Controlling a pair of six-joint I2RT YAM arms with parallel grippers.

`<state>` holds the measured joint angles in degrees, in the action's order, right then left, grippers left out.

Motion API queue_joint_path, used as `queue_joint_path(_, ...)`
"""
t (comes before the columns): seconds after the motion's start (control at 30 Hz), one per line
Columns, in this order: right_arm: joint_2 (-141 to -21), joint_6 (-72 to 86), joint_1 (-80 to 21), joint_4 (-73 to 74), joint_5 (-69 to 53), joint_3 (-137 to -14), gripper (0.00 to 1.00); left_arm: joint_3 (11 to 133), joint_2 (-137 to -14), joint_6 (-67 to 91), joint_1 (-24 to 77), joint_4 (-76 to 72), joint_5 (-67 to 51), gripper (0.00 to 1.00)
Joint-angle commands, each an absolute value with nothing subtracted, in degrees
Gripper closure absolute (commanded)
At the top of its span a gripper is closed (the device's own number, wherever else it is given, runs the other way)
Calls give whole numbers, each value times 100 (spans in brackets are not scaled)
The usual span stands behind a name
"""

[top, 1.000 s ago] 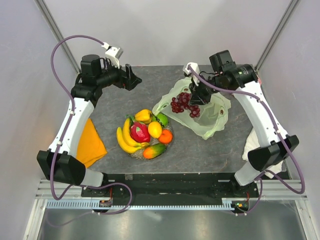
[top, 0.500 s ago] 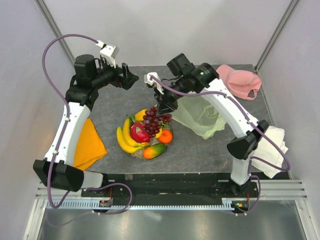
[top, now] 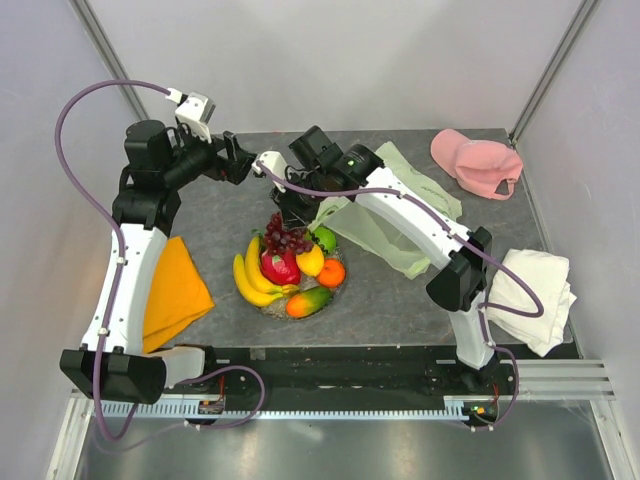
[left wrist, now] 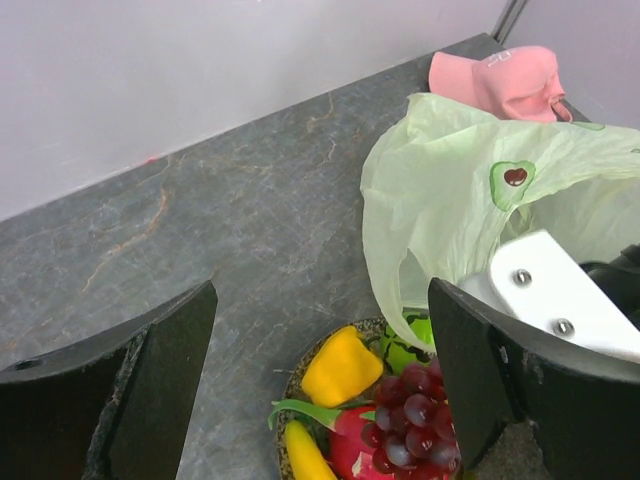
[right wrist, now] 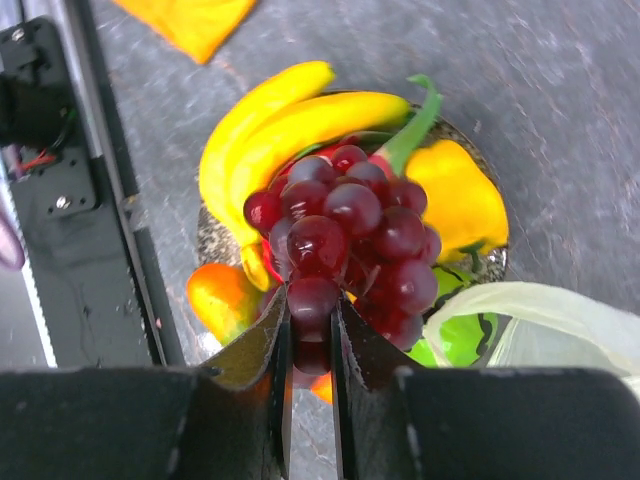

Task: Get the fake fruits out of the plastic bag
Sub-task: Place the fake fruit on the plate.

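My right gripper (top: 288, 212) (right wrist: 310, 330) is shut on a dark red grape bunch (top: 285, 238) (right wrist: 345, 215) (left wrist: 420, 415), hanging it over the pile of fake fruits. The pile lies on a speckled plate (right wrist: 208, 238): yellow bananas (top: 248, 280), red-pink dragon fruit (top: 280, 268), a yellow fruit (top: 310, 260) (left wrist: 342, 365), an orange (top: 331, 272), a mango (top: 308, 301) and a green round fruit (top: 324, 238). The pale green plastic bag (top: 400, 225) (left wrist: 450, 200) lies crumpled just right of the plate. My left gripper (top: 240, 160) (left wrist: 322, 300) hangs open behind the plate, holding nothing.
A pink cap (top: 478, 160) (left wrist: 500, 80) lies at the back right corner. A white folded cloth (top: 535, 285) sits at the right edge and an orange cloth (top: 175, 285) at the left edge. Walls close in the table's back and sides.
The right gripper carried the grapes left from above the bag to over the fruit pile. The pink cap came into view. The left arm drew back a little to the left.
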<state>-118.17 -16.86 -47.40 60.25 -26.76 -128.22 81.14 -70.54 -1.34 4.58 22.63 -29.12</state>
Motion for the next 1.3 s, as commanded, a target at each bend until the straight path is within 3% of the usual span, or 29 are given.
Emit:
queue_joint_path(0.0,-11742,-950,-4729,5493,-2189,-12595,95,8033,-6882,-158,405,2145,-3023,6)
queue_joint_path(0.37,-11760,-388,-4737,5370,-1934,-12314,100,7980,-6864,-105,316,2136,-3111,6)
queue_joint_path(0.63,-11479,-26,-4834,5528,-2215,-11505,92,7954,-6838,-97,299,2145,-3111,6)
queue_joint_path(0.7,-11470,0,-4825,5572,-2206,-11505,86,7954,-6838,-70,299,2145,-3155,6)
queue_joint_path(0.93,-11338,-114,-4834,5713,-2338,-11522,46,8016,-6890,-62,299,2145,-3182,6)
queue_joint_path(1.27,-11066,-518,-4703,5801,-2092,-11881,29,8042,-7075,-53,308,2048,-3252,6)
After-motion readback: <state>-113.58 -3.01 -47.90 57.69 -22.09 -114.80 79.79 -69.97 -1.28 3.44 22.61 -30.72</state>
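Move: The grapes already hang from my right fingertips. The plate I take them to has its middle about 5 cm nearer my base, neither left nor right, and some 18 cm below. In its heap, from that hand, the dragon fruit lies 3 cm back and 3 cm left, the lemon 2 cm back and 4 cm right, the yellow pepper 4 cm ahead and 1 cm left. From my left hand, the plate is roughly 11 cm back, 9 cm right and far below. My right hand lowers the pinched grapes about 7 cm onto the fruit between dragon fruit and lemon, easing a couple of centimetres back and to the right near the bottom while the wrist turns some 20 degrees, clockwise and with the fingers tipping steeper. There I open the fingers to about two thirds, let go of the bunch, and rise straight off it by about 3 cm. ##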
